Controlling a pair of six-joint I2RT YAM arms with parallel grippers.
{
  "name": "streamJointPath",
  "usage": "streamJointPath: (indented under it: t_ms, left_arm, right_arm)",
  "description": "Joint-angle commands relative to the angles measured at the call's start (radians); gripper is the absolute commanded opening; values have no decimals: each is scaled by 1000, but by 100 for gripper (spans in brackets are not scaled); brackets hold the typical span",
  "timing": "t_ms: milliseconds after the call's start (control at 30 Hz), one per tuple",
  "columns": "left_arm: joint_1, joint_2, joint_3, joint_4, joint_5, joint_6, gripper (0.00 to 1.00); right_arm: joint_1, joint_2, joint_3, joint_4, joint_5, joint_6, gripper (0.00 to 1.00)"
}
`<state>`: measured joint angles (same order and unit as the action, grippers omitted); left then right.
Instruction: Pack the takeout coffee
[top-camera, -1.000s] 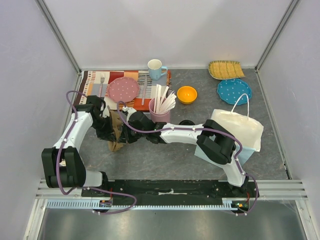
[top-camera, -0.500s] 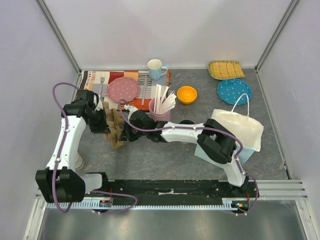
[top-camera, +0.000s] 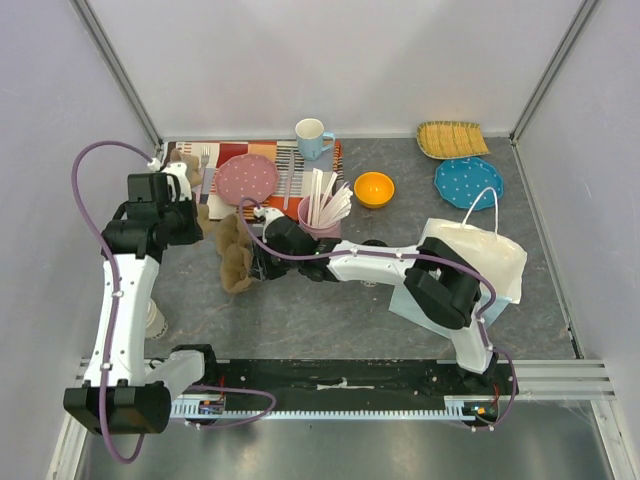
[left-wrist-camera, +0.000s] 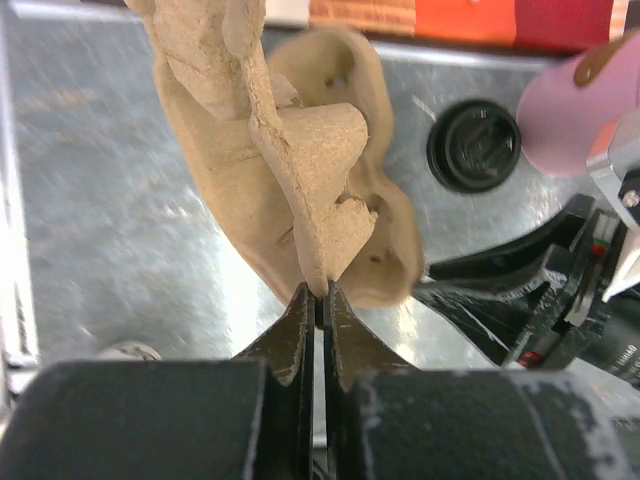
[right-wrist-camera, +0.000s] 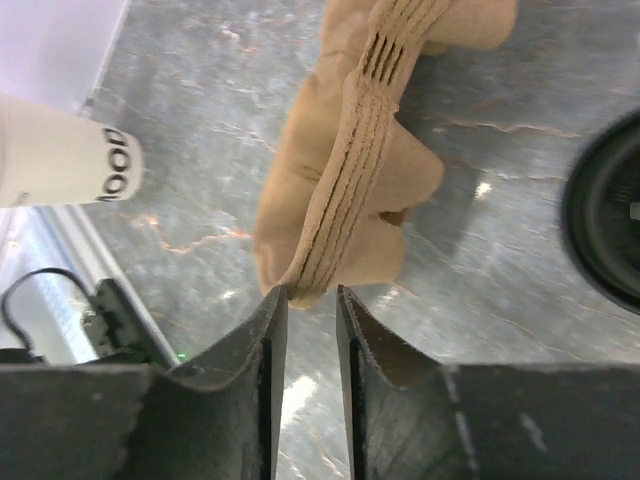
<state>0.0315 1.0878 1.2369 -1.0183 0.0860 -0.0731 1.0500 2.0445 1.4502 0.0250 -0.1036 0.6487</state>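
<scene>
The takeout coffee (top-camera: 372, 245) shows only as a round black lid (left-wrist-camera: 473, 146), half hidden behind my right arm in the top view; the cup under it is hidden. My left gripper (left-wrist-camera: 321, 295) is shut on the edge of one brown pulp cup carrier (left-wrist-camera: 300, 150), lifted at the left (top-camera: 190, 165). A stack of carriers (top-camera: 235, 262) lies on the table below. My right gripper (right-wrist-camera: 310, 292) stands slightly open around the stack's layered edge (right-wrist-camera: 355, 170), one finger touching it. The black lid (right-wrist-camera: 610, 215) sits just right of that stack.
A pink cup of wooden sticks (top-camera: 320, 225) stands right behind the right gripper. An off-white printed paper cup (right-wrist-camera: 60, 150) is near the left arm (top-camera: 153, 320). A white paper bag (top-camera: 480, 255) lies at the right. Patterned mat, pink plate (top-camera: 247, 178), blue mug (top-camera: 312, 135), orange bowl (top-camera: 374, 188) sit farther back.
My left arm has risen and drawn back to the left, pulling one carrier up off the stack. The right jaws have parted a little on the stack's edge.
</scene>
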Motion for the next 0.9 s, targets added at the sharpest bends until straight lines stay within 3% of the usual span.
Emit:
streamJointPath:
  t_ms: [0,133,267,500,633,733,867]
  left_arm:
    - [2,-60,6,219,-84,214,2]
    - [4,-74,16,234,-75,312,2]
    - [2,-103,24,218,-51,403,2]
    - [2,-210,46,161,159,689,2]
    - [2,-262,33,116,253,846,2]
    - [2,-310,42,95,345,982,2]
    - [2,-353,71,18,501,1235,2]
  right_arm:
    - [-16,-41,3,-171,148,-103,36]
    - [-16,-82,10,-224,223,-145,54]
    - [-18,-92,48,-238,239,-188,61]
    - [-18,-170,119,-238,-12,-277,70]
    - [-39,-300,142,-289,-202,-268,74]
    - [-67,-392,162,-365,-345,-267,75]
    - [-110,-500,208,-526,-381,-296,77]
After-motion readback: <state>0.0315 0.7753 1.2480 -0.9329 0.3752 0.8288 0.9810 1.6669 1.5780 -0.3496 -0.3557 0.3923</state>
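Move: The lower cup carrier stands tipped with its right rim at the right fingertips; its middle is about 4 cm forward, 4 cm left and 4 cm below that hand. The black lid lies some 6 cm forward and 3 cm right of the hand, the pink straw holder about 8 cm forward and 14 cm right. From the left hand, already holding the other carrier, the lower one is roughly 4 cm forward, 7 cm right and 16 cm below. Open the right gripper wide to let go of the lower carrier's rim, easing right about 5 cm and slightly forward and down, then lift some 20 cm clear while drawing back. Meanwhile keep the other carrier pinched in the left gripper and raise it about 10 cm away from the lower one, first forward-left, then back and right, swinging the wrist clockwise and tipping the fingers up. ##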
